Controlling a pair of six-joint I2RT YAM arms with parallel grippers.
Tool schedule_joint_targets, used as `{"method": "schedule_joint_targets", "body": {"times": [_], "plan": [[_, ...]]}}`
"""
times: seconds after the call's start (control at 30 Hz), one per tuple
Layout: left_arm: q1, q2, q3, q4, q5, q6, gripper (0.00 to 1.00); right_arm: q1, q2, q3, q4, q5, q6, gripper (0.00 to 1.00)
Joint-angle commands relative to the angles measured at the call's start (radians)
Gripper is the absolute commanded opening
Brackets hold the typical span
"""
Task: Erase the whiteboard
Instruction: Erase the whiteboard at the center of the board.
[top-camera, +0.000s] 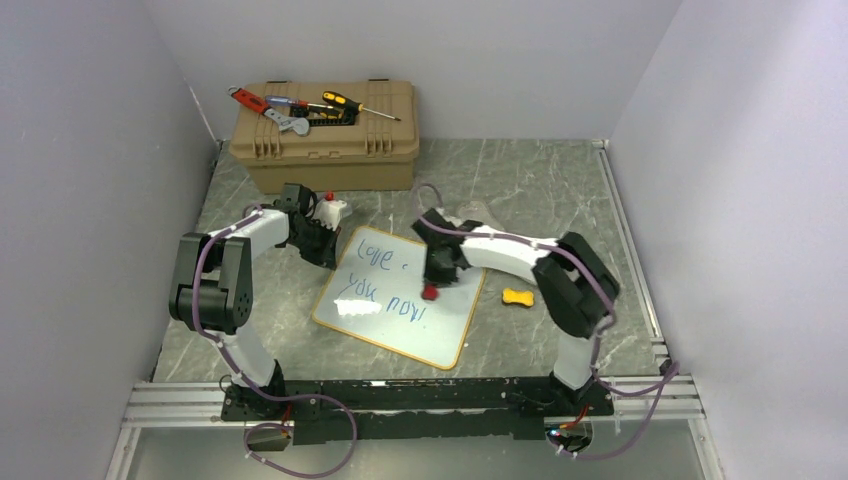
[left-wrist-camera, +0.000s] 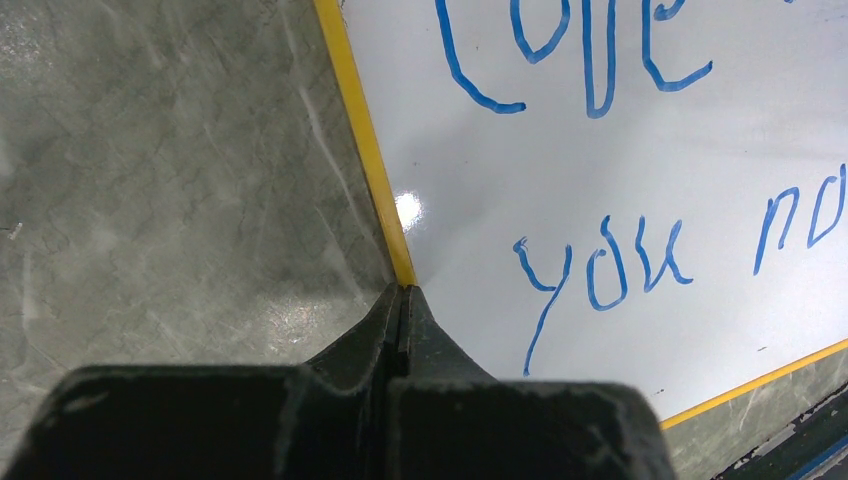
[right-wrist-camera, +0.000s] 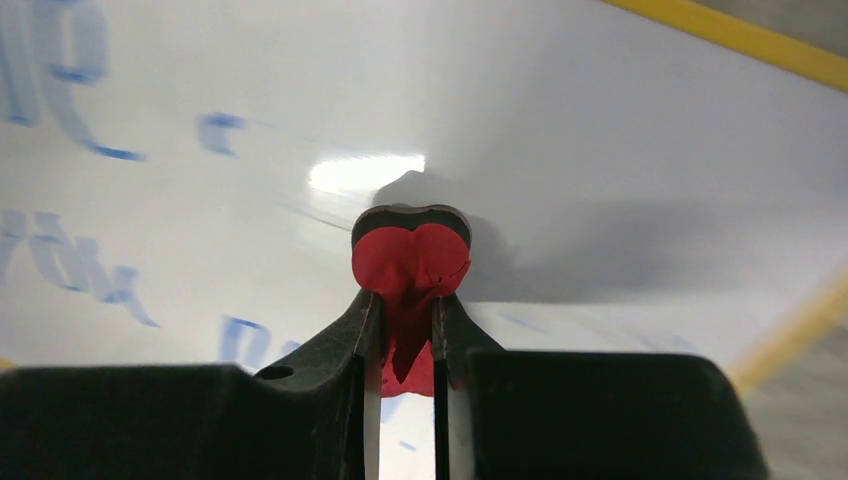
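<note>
The whiteboard (top-camera: 385, 322) lies tilted on the marble table, yellow-framed, with blue handwriting across it. My left gripper (top-camera: 326, 256) is shut and empty. Its tips (left-wrist-camera: 405, 292) press against the board's left frame edge (left-wrist-camera: 372, 160). My right gripper (top-camera: 433, 284) is shut on a red heart-shaped eraser (top-camera: 430, 292) with a dark underside. In the right wrist view the eraser (right-wrist-camera: 410, 262) rests on the glossy board (right-wrist-camera: 600, 130), pinched between the fingers (right-wrist-camera: 352, 330). Blurred blue letters (right-wrist-camera: 100, 270) lie to its left.
A tan toolbox (top-camera: 325, 145) stands at the back left with screwdrivers (top-camera: 357, 104) and other tools on its lid. A white object with a red tip (top-camera: 331, 208) sits behind the board. A small yellow piece (top-camera: 517, 296) lies right of the board. Walls close in on both sides.
</note>
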Motion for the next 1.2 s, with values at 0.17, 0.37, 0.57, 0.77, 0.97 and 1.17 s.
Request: {"method": "schedule_joint_targets", "body": {"times": [0.17,0.37,0.57,0.77,0.97,1.17], "plan": [[0.002,0.057,-0.03,-0.069,-0.051,0.026,0.0,-0.028,-0.149,-0.174,-0.293,0.142,-0.057,0.0],[0.002,0.058,-0.031,-0.072,-0.053,0.024,0.0,0.052,-0.04,-0.014,-0.358,0.166,-0.038,0.0],[0.003,0.05,-0.024,-0.08,-0.056,0.025,0.0,0.018,-0.12,0.016,-0.314,0.054,-0.133,0.0],[0.01,0.026,0.004,-0.108,-0.032,0.018,0.0,-0.164,-0.336,-0.053,-0.173,-0.485,-0.307,0.0],[0.01,0.037,0.019,-0.113,-0.024,0.014,0.0,-0.218,-0.426,-0.096,-0.057,-1.01,-0.391,0.0],[0.01,0.035,0.014,-0.106,-0.019,0.014,0.0,-0.216,-0.511,-0.166,0.221,-1.339,-0.245,0.0]]}}
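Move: Under the right hand, the held red eraser sits on the whiteboard, whose centre is about 6 cm to the left, 2 cm back and 2 cm below. A leftover blue stroke lies some 4 cm ahead and 5 cm left; the word "now" is about 5 cm back and 5 cm left; the yellow eraser is 18 cm right and 3 cm back. From the left hand, the board's centre lies roughly 13 cm right and 6 cm back. Dragging the still-pinched red eraser over the board, the right hand sweeps about 8 cm right and 4–5 cm back, eases a little left, then lifts off some 18 cm, coming farther back and left again as the wrist swings the fingers towards down-left and turns counter-clockwise. The shut left fingers stay at the board's left edge. ##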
